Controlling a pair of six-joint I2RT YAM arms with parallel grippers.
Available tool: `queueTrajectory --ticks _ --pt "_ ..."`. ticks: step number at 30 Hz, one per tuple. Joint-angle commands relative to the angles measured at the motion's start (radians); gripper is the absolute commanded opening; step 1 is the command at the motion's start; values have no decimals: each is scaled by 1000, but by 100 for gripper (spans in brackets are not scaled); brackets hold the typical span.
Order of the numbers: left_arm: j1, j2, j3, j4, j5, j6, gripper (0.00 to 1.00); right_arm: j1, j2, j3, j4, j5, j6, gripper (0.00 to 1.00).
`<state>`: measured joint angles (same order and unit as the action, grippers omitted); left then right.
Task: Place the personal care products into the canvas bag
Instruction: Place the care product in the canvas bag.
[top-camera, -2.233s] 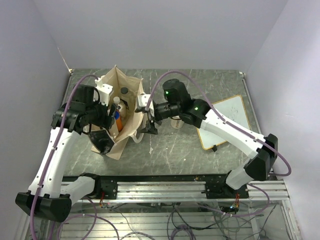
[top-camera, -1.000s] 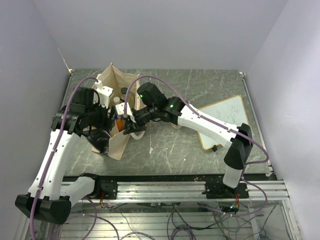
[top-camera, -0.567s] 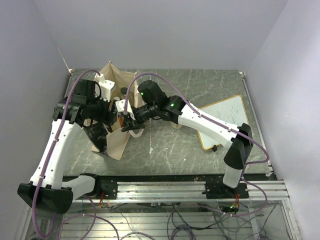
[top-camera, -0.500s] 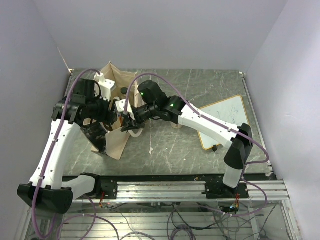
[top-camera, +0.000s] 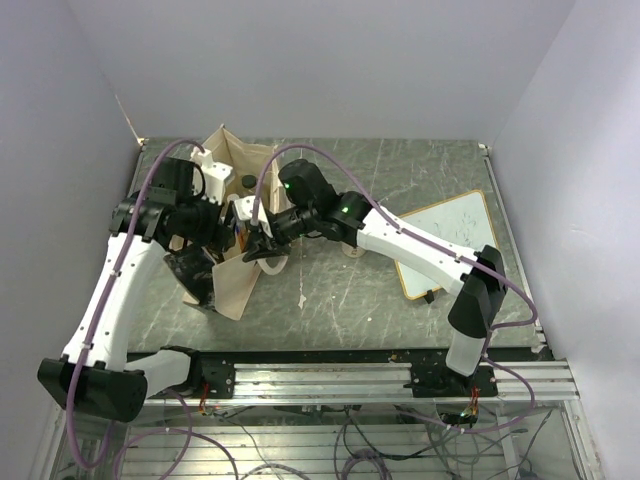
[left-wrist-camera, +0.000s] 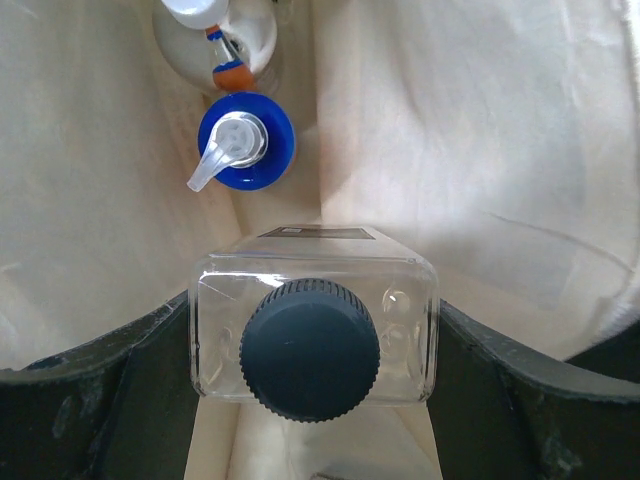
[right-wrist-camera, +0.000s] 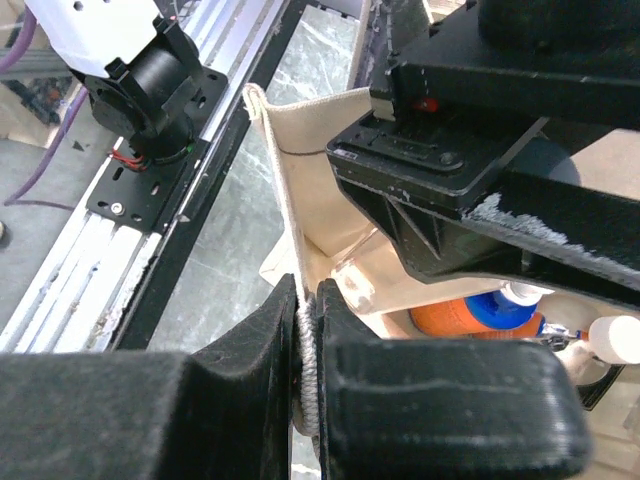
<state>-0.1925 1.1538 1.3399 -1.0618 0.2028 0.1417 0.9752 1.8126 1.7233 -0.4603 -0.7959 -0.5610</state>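
Observation:
The canvas bag (top-camera: 236, 286) stands open at the table's left. My left gripper (top-camera: 222, 230) is down inside its mouth, shut on a clear bottle (left-wrist-camera: 310, 340) with a dark cap; the fingers (left-wrist-camera: 150, 400) press both flat sides. Below it in the bag stand a blue-and-orange bottle (left-wrist-camera: 243, 150) with a white pump and a pale bottle (left-wrist-camera: 250, 40). My right gripper (right-wrist-camera: 308, 340) is shut on the bag's rim (right-wrist-camera: 285, 210), holding the bag's near wall out. The blue-and-orange bottle (right-wrist-camera: 490, 312) also shows past it. A cream bottle (top-camera: 352, 250) peeks from behind the right arm.
A wood-framed whiteboard (top-camera: 447, 240) lies at the right of the table. A small pale object (top-camera: 302, 299) lies on the table in front of the bag. The two wrists are close together over the bag. Grey walls close in the left and right sides.
The left gripper has moved a little farther back over the bag's mouth with the clear bottle. The right gripper has kept its hold on the rim, almost still.

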Motion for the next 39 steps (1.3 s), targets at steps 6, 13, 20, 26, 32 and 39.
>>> queueTrajectory --ticks 6,13,20,26,32,39 --pt "8 9 -85 215 2 -18 7 -26 -50 38 103 -101 63 0" --pt "8 76 -78 250 43 -123 7 -36 -37 61 84 -105 24 0" --pt "8 71 -47 245 36 -107 7 -59 -32 58 99 -128 28 0" --pt "9 68 -116 182 -55 -89 7 -75 -38 50 127 -142 47 0" --pt "8 1 -218 243 -82 -71 7 -86 -44 44 136 -146 50 0" --pt "8 -1 -319 333 -83 -68 7 -92 -36 40 144 -149 49 0"
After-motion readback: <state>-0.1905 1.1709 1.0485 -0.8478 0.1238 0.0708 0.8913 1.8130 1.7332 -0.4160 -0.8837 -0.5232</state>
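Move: The free bit of bag floor for the clear bottle in my left hand lies nearly straight under it, some 20 cm down and about 1 cm ahead. The orange pump bottle stands about 6 cm ahead of this hand and 2 cm to its right, its middle 15 cm lower; the white-capped bottle is some 6 cm beyond the pump bottle, about level with it sideways. From my right hand, which pinches the bag's rim, that floor spot is roughly 6 cm ahead, 5 cm left and 22 cm below. Keeping my grip on the clear bottle, I lower my left hand about 8 cm into the bag. I sink while easing 3 cm forward, pause briefly, then go on down as I draw back and slightly left, close behind the pump bottle. My right hand keeps pinching the rim and drags it about 3 cm forward, lifting a little. ##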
